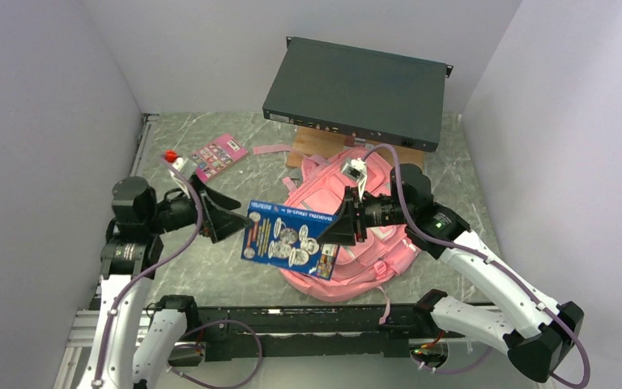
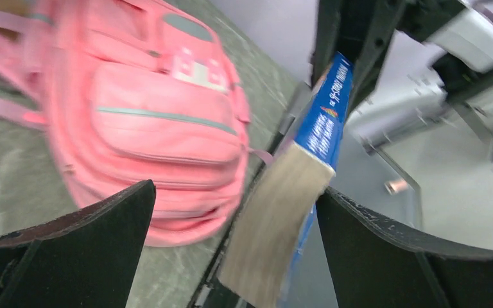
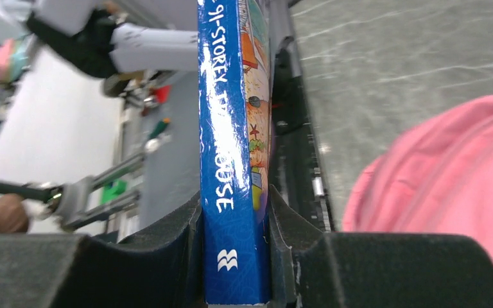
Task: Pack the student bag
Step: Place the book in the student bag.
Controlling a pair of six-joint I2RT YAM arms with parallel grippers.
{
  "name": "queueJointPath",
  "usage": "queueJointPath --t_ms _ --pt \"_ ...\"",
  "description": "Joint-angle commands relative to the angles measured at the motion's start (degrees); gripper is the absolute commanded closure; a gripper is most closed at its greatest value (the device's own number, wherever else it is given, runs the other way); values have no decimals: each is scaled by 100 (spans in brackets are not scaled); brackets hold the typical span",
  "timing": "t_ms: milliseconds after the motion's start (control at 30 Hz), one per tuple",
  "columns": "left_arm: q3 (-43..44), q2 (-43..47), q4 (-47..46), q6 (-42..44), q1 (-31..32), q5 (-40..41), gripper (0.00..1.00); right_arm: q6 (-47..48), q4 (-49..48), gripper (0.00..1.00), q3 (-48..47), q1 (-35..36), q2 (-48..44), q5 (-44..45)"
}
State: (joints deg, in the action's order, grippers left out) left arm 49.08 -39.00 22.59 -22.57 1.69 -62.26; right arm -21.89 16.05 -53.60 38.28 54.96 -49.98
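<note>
The student bag (image 1: 377, 247) is a pink backpack lying flat at mid-table, front pockets up; it also shows in the left wrist view (image 2: 160, 122) and the right wrist view (image 3: 449, 167). A blue paperback book (image 1: 290, 239) hangs in the air just left of the bag. My right gripper (image 1: 338, 229) (image 3: 234, 205) is shut on the book's spine end (image 3: 231, 128). My left gripper (image 1: 233, 216) (image 2: 236, 189) stands wide open at the book's other end. The book's page edge (image 2: 276, 231) sits between its fingers, close to the right-hand finger (image 2: 385, 250) and clear of the other.
A dark flat equipment box (image 1: 356, 89) rests on a wooden board (image 1: 312, 144) at the back. A pink book lies at the back left. A black rail (image 1: 291, 320) runs along the near edge.
</note>
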Motion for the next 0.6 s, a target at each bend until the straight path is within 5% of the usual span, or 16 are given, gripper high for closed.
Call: queueJointPath --t_ms 0,267,500,567 --pt "-92 -325 -469 390 818 -954 0 -829 -1724 100 61 -43 -40 -1761" --pt "-576 -375 -1191 -4 1982 -1554 22 -736 -1908 100 -78 -40 256 -1993" --pt "-406 -143 -1112 77 2038 -1129 85 -77 -1242 100 -197 -47 332 -1329" --pt "-184 -146 -718 276 2036 -699 100 138 -826 81 -227 -45 316 -542"
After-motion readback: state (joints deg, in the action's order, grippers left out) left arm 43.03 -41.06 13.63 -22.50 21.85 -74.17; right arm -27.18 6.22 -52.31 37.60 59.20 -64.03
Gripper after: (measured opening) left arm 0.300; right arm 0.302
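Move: The book's middle lies about 13 cm to the right of the open left hand, some 5 cm back and 3 cm lower. The right hand already pinches its far end, with the book's middle about 10 cm to that hand's left and 2 cm back. From the right hand the bag is roughly 9 cm ahead, 7 cm right and 21 cm down. The pink book lies about 30 cm ahead of the left hand, 12 cm left of it, on the table. The left fingers close on the free left end of the book and pinch it, after that hand swings back about 8 cm and right 5 cm, dipping slightly and turning some 30 degrees clockwise. The right hand keeps its grip on the other end, easing back 2 to 3 cm early on and turning slightly counter-clockwise. ##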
